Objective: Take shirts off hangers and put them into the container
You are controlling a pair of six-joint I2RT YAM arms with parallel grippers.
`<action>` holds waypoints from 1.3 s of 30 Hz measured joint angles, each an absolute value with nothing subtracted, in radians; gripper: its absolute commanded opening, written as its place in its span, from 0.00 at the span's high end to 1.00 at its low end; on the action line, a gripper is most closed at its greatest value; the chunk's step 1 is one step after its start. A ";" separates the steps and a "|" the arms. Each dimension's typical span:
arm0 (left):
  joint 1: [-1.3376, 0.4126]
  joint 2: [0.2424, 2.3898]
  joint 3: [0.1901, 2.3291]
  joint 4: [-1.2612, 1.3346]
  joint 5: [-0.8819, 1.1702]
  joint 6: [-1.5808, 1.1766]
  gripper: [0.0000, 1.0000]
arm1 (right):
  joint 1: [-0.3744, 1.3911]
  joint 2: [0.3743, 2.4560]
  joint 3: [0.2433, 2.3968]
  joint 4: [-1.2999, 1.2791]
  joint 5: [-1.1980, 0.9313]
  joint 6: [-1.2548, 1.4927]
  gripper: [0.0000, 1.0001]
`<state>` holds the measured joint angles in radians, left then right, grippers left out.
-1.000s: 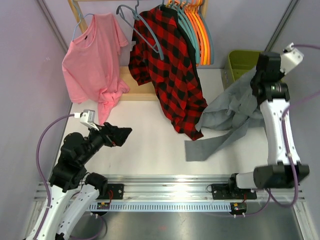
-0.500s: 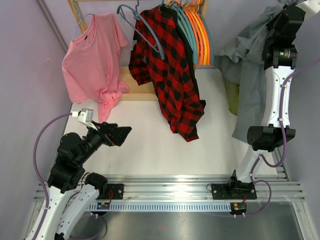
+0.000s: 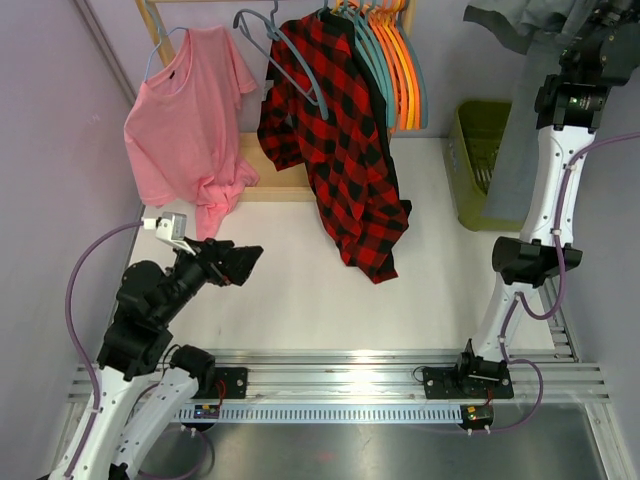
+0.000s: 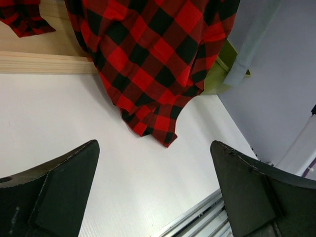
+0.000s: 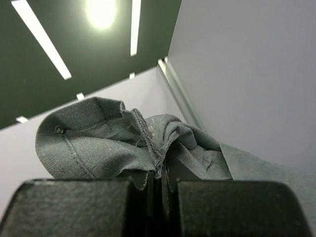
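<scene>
My right gripper point(image 3: 592, 14) is raised high at the back right, shut on the grey shirt point(image 3: 522, 150), which hangs down over the olive-green container point(image 3: 458, 165). In the right wrist view the bunched grey shirt point(image 5: 123, 143) is pinched between the closed fingers point(image 5: 160, 185). A pink t-shirt point(image 3: 185, 130) hangs on a teal hanger, and the red-and-black plaid shirt point(image 3: 335, 130) hangs over a black one point(image 3: 390, 150). An empty teal hanger point(image 3: 275, 45) and orange hangers point(image 3: 402, 60) hang on the rack. My left gripper point(image 3: 240, 262) is open and empty, low at the left, facing the plaid shirt point(image 4: 153, 59).
The wooden rack base point(image 3: 270, 188) runs along the back of the white table. A metal rail point(image 3: 350, 365) carries both arm bases at the near edge. Purple walls close in on the left, back and right.
My right arm has swung the grey shirt up off the table to high above the container. The left arm has barely shifted.
</scene>
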<state>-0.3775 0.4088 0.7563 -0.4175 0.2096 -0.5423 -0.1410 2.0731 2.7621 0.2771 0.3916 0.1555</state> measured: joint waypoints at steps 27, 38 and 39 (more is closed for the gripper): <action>-0.377 0.430 0.666 -0.243 0.194 -0.648 0.01 | -0.314 2.207 2.482 0.263 0.334 0.448 1.00; -0.377 0.332 0.637 -0.252 0.203 -0.698 0.01 | -0.270 2.275 2.207 -0.396 0.386 0.464 1.00; -0.377 0.327 0.634 -0.253 0.207 -0.699 0.01 | -0.268 2.302 2.232 -0.455 0.379 0.467 0.99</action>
<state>-0.3775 0.3275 0.6342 -0.2531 0.2066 -0.6991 -0.2680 2.3016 2.2318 -0.4549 0.3786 0.4667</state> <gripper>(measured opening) 0.987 0.037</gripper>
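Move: The container stands on the table some 60 cm below the right hand, about 8 cm farther out and 7 cm to its right; that hand holds the grey shirt high, its tail hanging down over the container. The coloured hangers are about 30 cm to the hand's left, 5 cm farther out and 20 cm lower; the plaid shirt some 37 cm left, 2 cm farther out, 35 cm lower. From the left hand the container is roughly 34 cm ahead, 66 cm right and 18 cm lower. The grey shirt, still pinched in the shut right gripper, is carried rightwards about 10 cm and forward some 15 cm, then plunged fast into the container, a drop of about 50 cm in all. The wrist tips over by some 70 degrees, from fingers pointing up to forward, right and down. Meanwhile the open, empty left hand drifts a couple of centimetres forward and back, rolling slightly. ##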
